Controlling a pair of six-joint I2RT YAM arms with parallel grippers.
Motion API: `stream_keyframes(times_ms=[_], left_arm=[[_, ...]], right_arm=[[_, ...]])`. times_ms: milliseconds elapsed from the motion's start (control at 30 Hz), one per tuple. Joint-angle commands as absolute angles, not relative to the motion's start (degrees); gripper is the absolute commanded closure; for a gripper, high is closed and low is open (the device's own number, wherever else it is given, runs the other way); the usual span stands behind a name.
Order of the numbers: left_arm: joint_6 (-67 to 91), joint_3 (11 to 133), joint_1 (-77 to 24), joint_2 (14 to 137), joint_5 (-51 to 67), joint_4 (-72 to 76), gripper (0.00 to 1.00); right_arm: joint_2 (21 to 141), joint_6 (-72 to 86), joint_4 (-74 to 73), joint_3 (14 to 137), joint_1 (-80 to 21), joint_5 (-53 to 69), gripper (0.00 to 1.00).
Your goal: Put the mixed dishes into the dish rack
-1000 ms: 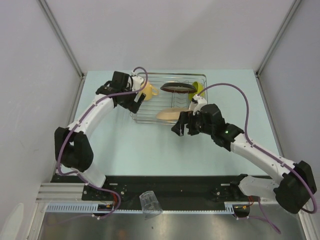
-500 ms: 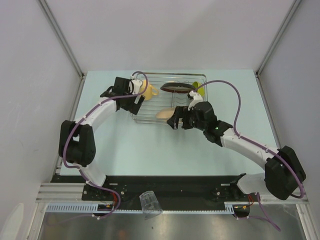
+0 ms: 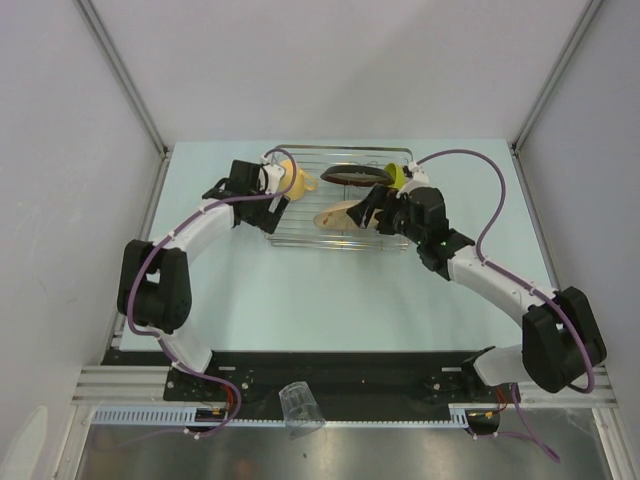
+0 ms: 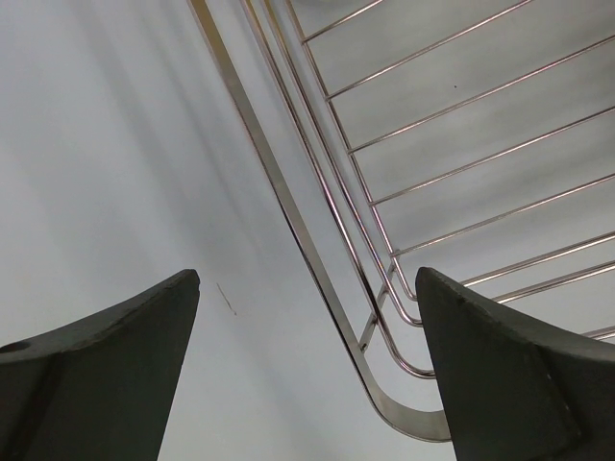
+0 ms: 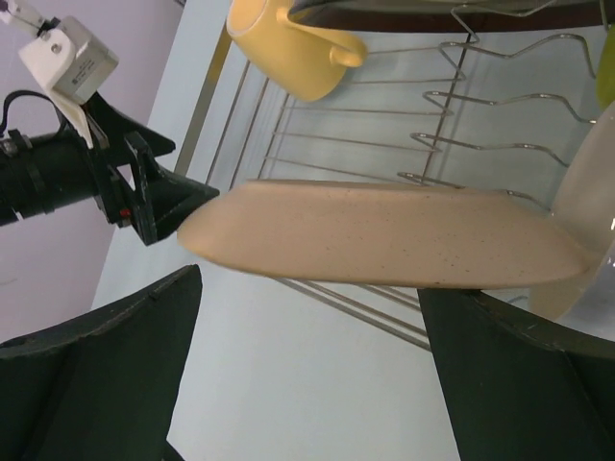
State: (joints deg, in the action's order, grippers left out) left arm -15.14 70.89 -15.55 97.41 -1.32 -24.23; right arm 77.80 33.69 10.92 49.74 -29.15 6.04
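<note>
The silver dish rack [image 3: 340,150] stands at the back of the table. In it are a cream-yellow mug [image 3: 298,181], a dark red-brown dish [image 3: 352,176], a lime-green bowl [image 3: 397,175] and a beige plate [image 3: 338,215] lying tilted near the front. My left gripper [image 3: 273,208] is open at the rack's front left corner, and its wrist view shows the rim [image 4: 298,240] between its fingers. My right gripper [image 3: 373,212] is open at the beige plate [image 5: 384,235], a fingertip behind its edge, tipping it up. A whitish rim, maybe the white bowl [image 5: 588,182], shows at the right. A clear glass [image 3: 298,405] lies beyond the table's near edge.
The mug [image 5: 288,48] lies on its side with upright wire dividers [image 5: 500,149] beside it. The left gripper [image 5: 144,192] shows beyond the plate's left end in the right wrist view. Grey walls close in the table at left, right and back.
My right arm has swung toward the rack and its gripper now sits over the rack's front by the beige plate. The left gripper has shifted only slightly at the rack's corner.
</note>
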Motion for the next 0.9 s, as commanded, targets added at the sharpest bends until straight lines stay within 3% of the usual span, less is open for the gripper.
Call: stream_keyframes(times_ms=[0,400,667,867], left_arm=[[-15.6,70.0,-15.0,96.0,-1.2,-23.2,0.00],[-15.6,69.8,-14.9,94.4,-1.1,-23.8,0.00],[-15.7,75.3,-13.7,91.0,1.6,-29.2,0.00],[-18.8,77.0,-13.5,83.8,4.5,-36.7,0.00]], right_arm=[[79.7,34.7,17.0,55.4,-28.5,4.4,0.00],[76.4,31.6,10.2,59.2,-29.3,2.0,0.00],[69.9,20.8,-9.0,62.2,-38.1,-3.8,0.00],[61.9,27.7,-24.7,57.2,-38.3,12.4,0.00]])
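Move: The patterned plate stands in the dish rack about 4 cm ahead of the right hand and 4 cm to its left, its middle some 7 cm lower. The red-rimmed plate is roughly 9 cm farther out behind it; the white bowl stands about 5 cm ahead of the right hand and 3 cm to its right, some 8 cm down. From the left hand, by the rack's left rail, the patterned plate lies about 18 cm to the right, level ahead and slightly higher. Forward a couple of centimetres and up about 3, the right hand keeps nudging the upper part of the patterned plate away from the robot with its open fingers. It then draws back some 9 cm from its farthest reach, clear of the plate and still rising, the wrist swinging slightly counter-clockwise. The left hand stays open at the rack's left rail, then lifts about 5 cm off it. ##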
